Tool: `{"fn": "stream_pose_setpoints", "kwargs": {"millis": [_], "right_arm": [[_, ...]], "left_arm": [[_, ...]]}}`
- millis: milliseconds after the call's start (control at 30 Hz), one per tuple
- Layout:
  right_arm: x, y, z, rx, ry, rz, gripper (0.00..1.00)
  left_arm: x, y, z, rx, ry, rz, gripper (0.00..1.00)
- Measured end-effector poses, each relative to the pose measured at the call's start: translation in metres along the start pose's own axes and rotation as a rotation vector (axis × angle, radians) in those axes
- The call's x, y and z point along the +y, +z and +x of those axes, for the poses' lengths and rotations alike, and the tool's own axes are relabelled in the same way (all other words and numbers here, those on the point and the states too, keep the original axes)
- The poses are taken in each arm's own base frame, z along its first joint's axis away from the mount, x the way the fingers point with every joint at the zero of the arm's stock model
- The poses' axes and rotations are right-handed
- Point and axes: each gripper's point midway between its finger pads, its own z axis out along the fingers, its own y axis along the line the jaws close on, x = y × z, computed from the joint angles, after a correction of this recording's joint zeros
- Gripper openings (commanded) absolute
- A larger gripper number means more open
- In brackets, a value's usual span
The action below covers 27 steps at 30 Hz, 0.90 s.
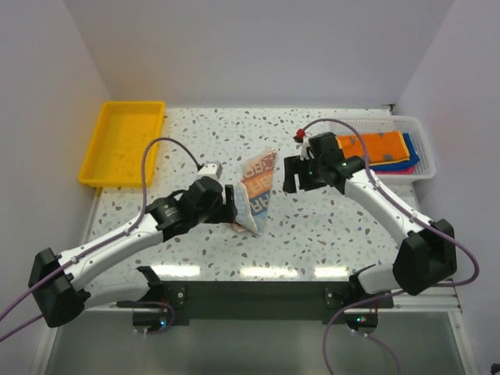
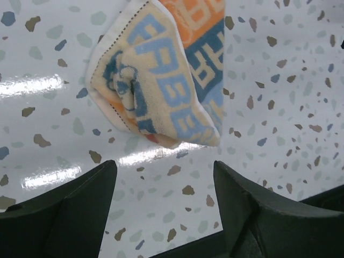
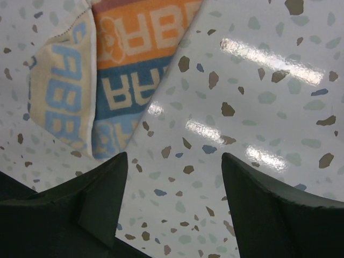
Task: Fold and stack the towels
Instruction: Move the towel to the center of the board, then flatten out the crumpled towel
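Note:
The orange-blue towel with white print (image 1: 258,190) lies folded over in the middle of the table, also seen in the left wrist view (image 2: 161,75) and the right wrist view (image 3: 118,70). My left gripper (image 1: 231,205) sits just left of it, open (image 2: 164,166), with only bare table between the fingers. On the towel's right, my right gripper (image 1: 291,181) is open too (image 3: 174,157) and holds nothing. An orange towel (image 1: 375,145), a blue towel (image 1: 411,158) and a pink towel (image 1: 394,167) lie piled in the white basket (image 1: 423,137).
A yellow tray (image 1: 125,142) stands at the back left corner. The white basket sits at the back right edge. Walls close in the table on three sides. Cables loop over both arms.

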Motion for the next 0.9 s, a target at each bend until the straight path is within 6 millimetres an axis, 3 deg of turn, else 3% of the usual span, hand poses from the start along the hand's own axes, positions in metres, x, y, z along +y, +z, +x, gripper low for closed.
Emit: {"fn": "stream_pose_setpoints", "kwargs": {"millis": [133,333,500,600,700,833,900], "right_arm": [[0.004,0.032,0.011,0.091,-0.015,0.001,0.68],[0.047,0.077,0.016,0.141,-0.059,-0.102,0.73],[0.083,0.105,0.014,0.133,-0.01,-0.211,0.75],[0.091,0.128,0.001,0.108,0.036,-0.238,0.75],[0.094,0.15,-0.008,0.095,0.07,-0.249,0.73],[0.097,0.173,-0.012,0.099,0.093,-0.259,0.59],[0.098,0.179,-0.01,0.111,0.098,-0.266,0.43]], "left_arm": [[0.013,0.027,-0.003,0.021,0.035,-0.094,0.76],[0.055,0.07,-0.011,0.066,0.002,-0.213,0.75],[0.059,0.074,-0.02,0.05,0.004,-0.209,0.75],[0.06,0.073,-0.016,0.044,0.002,-0.19,0.75],[0.074,0.069,-0.001,0.054,-0.005,-0.2,0.74],[0.089,0.069,0.028,0.102,-0.008,-0.215,0.73],[0.095,0.07,0.04,0.129,-0.008,-0.223,0.73]]}}
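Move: The towel's middle lies about 13 cm to the right hand's left, 4 cm ahead and 15 cm below. Of the neighbours, the white basket stands some 33 cm to the right hand's right, 20 cm ahead. From the left hand, the towel's middle is about 13 cm ahead, 9 cm to the right and 14 cm below; the yellow basket is roughly 38 cm left and 31 cm ahead of that hand. Right hand sweeps some 16 cm left, down and forward over the towel, closing partway; left hand sinks too. ##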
